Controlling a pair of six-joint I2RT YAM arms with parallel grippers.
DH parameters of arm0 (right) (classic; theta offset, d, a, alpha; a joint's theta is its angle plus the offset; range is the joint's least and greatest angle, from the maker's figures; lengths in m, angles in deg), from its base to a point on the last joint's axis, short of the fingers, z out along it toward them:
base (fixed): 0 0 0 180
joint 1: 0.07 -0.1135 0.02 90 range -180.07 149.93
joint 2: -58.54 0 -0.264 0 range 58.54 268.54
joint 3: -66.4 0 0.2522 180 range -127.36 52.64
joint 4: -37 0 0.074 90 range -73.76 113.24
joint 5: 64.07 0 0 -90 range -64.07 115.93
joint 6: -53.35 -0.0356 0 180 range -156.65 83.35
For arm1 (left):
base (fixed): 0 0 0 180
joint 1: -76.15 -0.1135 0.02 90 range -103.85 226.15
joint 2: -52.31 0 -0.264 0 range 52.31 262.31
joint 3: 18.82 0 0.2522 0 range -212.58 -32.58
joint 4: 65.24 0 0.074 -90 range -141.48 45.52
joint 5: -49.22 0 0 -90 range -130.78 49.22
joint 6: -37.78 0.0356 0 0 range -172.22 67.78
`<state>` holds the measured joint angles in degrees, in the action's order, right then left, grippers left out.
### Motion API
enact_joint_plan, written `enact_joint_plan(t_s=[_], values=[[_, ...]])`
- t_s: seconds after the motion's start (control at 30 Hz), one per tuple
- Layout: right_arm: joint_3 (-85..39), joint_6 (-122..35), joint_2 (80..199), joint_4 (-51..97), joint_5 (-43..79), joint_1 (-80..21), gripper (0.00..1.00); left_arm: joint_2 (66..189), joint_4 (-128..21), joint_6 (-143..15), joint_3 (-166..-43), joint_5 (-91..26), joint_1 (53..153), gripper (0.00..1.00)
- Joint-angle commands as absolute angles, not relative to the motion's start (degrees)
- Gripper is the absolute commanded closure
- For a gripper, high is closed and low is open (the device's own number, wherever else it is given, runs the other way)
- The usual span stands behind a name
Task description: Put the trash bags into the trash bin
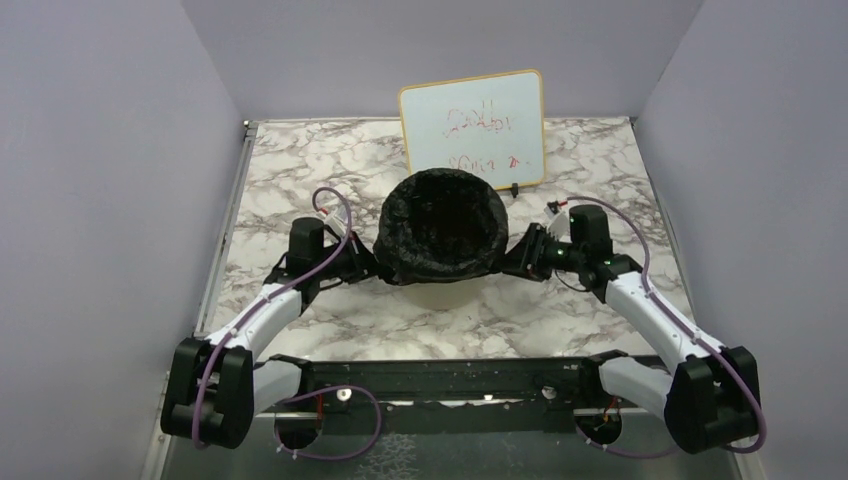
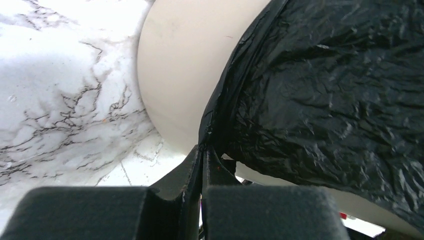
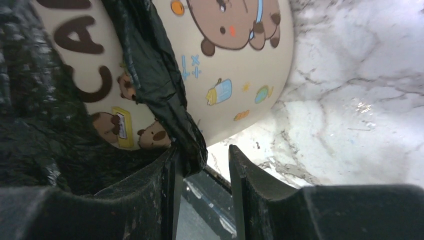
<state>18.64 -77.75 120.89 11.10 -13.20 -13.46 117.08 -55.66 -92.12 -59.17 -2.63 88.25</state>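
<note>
The cream trash bin (image 1: 440,292) stands mid-table, and a glossy black trash bag (image 1: 445,220) lines it, its edge folded down over the rim. My left gripper (image 1: 368,268) is at the bin's left side. In the left wrist view that gripper (image 2: 204,150) is shut on the lower edge of the bag (image 2: 325,100), against the bin wall (image 2: 180,65). My right gripper (image 1: 515,262) is at the bin's right side. Its jaws (image 3: 202,150) stand open, and a hanging fold of the bag (image 3: 150,75) reaches down beside the left finger, in front of the printed bin wall (image 3: 240,65).
A white whiteboard (image 1: 472,130) with red writing leans just behind the bin. The marble tabletop (image 1: 300,170) is walled in by purple panels at the left, right and back. A black rail (image 1: 450,378) runs along the near edge between the arm bases.
</note>
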Motion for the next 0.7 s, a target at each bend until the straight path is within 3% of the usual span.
enact_joint_plan(t_s=[0.0, 0.23, 0.67], values=[[13.48, -74.04, 118.04, 3.97, -2.38, -13.50, 0.57, 116.87, -51.60, -88.19, -59.71, -4.51, 88.45, 0.97], [8.05, -74.10, 117.29, 5.95, 3.15, -13.03, 0.57, 118.67, -47.16, -84.56, -65.36, -6.31, 88.30, 0.97], [7.68, -73.35, 137.87, 16.75, -7.72, -12.55, 0.57, 124.79, -49.61, -83.05, -64.98, -7.54, 87.88, 1.00]])
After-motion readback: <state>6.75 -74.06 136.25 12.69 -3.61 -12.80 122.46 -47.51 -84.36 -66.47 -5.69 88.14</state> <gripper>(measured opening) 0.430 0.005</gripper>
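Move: From the right hand, the middle of the black trash bag's mouth lies about 10 cm ahead and 13 cm to the left, roughly level, its hem right at the fingers. The trash bin's middle is under that mouth, about 12 cm below the hand, and the whiteboard is some 30 cm ahead, 5 cm left, 8 cm lower. From the left hand, the mouth's middle is about 10 cm ahead and 13 cm right. Forward along the right side of the bin's rim, the right hand goes about 8 cm in an arch, rising 5 to 6 cm and then sinking to just below its starting height, half open, with one fingertip still under the bag's hem; it tips up and levels again. The left hand keeps its pinch on the near-left hem, easing forward about 2 cm and rolling slightly. ##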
